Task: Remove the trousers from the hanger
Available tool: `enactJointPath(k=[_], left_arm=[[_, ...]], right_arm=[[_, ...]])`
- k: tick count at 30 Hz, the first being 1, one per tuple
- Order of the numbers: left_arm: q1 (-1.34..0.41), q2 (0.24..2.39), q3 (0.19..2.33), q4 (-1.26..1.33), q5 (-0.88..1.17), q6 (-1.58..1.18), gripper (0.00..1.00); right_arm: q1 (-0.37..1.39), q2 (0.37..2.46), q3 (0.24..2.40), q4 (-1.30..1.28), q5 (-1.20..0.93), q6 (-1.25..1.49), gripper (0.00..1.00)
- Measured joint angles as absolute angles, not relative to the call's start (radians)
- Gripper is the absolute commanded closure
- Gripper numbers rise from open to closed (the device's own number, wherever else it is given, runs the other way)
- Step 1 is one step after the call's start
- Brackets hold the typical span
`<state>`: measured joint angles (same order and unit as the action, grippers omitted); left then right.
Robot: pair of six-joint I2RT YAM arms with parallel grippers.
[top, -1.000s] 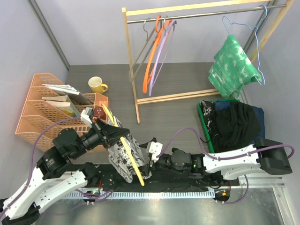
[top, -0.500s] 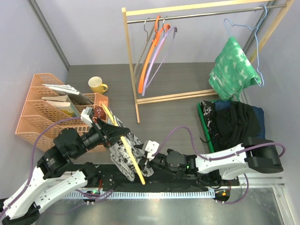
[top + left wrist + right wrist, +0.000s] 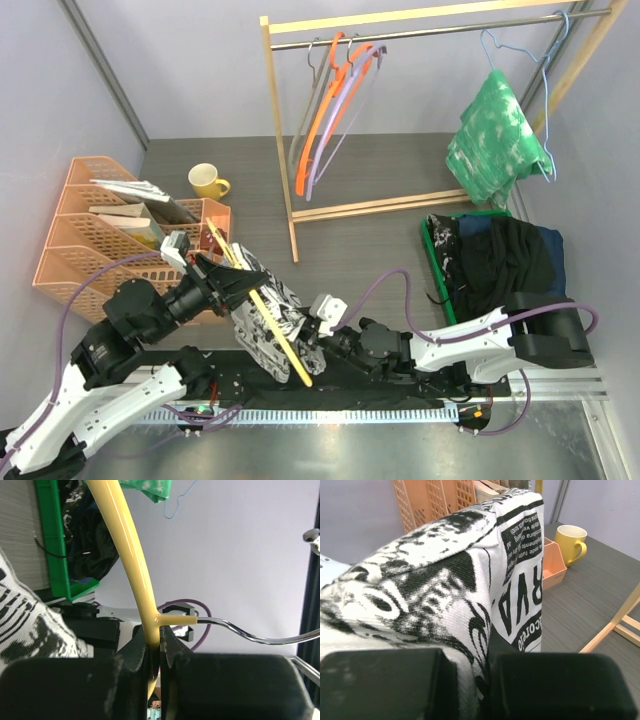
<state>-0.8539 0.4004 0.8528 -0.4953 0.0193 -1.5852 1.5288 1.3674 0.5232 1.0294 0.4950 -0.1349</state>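
White newspaper-print trousers (image 3: pixel 290 318) hang folded over a yellow hanger (image 3: pixel 283 345) near the table's front edge. My left gripper (image 3: pixel 226 284) is shut on the hanger's neck (image 3: pixel 150 622), just below its metal hook (image 3: pixel 260 637). In the left wrist view the trousers (image 3: pixel 25 615) show at the lower left. My right gripper (image 3: pixel 314 338) is at the trousers' right edge. In the right wrist view the printed cloth (image 3: pixel 445 580) fills the left and centre, and the right gripper (image 3: pixel 482 680) is shut on a fold of it.
A wooden rack (image 3: pixel 292 205) at the back holds orange and lilac hangers (image 3: pixel 322 115) and a green-and-white mottled garment (image 3: pixel 497 135) on a blue hanger. A green bin (image 3: pixel 433 262) of dark garments sits at the right. A yellow mug (image 3: pixel 208 181) and orange file trays (image 3: pixel 95 245) stand at the left.
My right gripper has reached left to the trousers' edge and gone from open to shut on the cloth. The left gripper still holds the hanger. The empty hangers on the rack sway.
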Motion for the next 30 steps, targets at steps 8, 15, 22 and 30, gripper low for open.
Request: enactJointPath(k=[8, 15, 22, 30], left_arm=[[-0.858, 0.377, 0.936, -0.683, -0.020, -1.529, 1.00], [-0.858, 0.344, 0.918, -0.712, -0.037, -1.493, 1.00], [-0.858, 0.345, 0.916, -0.723, -0.060, -1.430, 1.00], [-0.858, 0.355, 0.906, -0.724, -0.084, -1.361, 1.00]], right_arm=[[1.529, 1.263, 0.525, 0.929, 0.504, -0.122, 0.99], [1.529, 1.174, 0.615, 0.732, 0.506, -0.068, 0.99], [1.529, 1.114, 0.731, 0.499, 0.552, -0.035, 0.99], [1.529, 1.062, 0.921, 0.281, 0.623, -0.028, 0.99]])
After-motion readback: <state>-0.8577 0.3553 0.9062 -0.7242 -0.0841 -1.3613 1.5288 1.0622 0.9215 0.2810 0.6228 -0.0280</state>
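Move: The right hand already grips a low corner of the black-and-white trousers, whose middle is about 8 cm to its left, level in reach and 3 cm above. The yellow hanger lies roughly 10 cm left of this hand, 4 cm ahead and 10 cm up; the green tub is some 42 cm right, 18 cm ahead and 20 cm down. From the left hand, still holding the hanger at its neck, the trousers' middle is about 4 cm back, 4 cm right and 12 cm below. The right hand, still pinching the trousers, rises about 13 cm; the left takes the hanger down and left. ##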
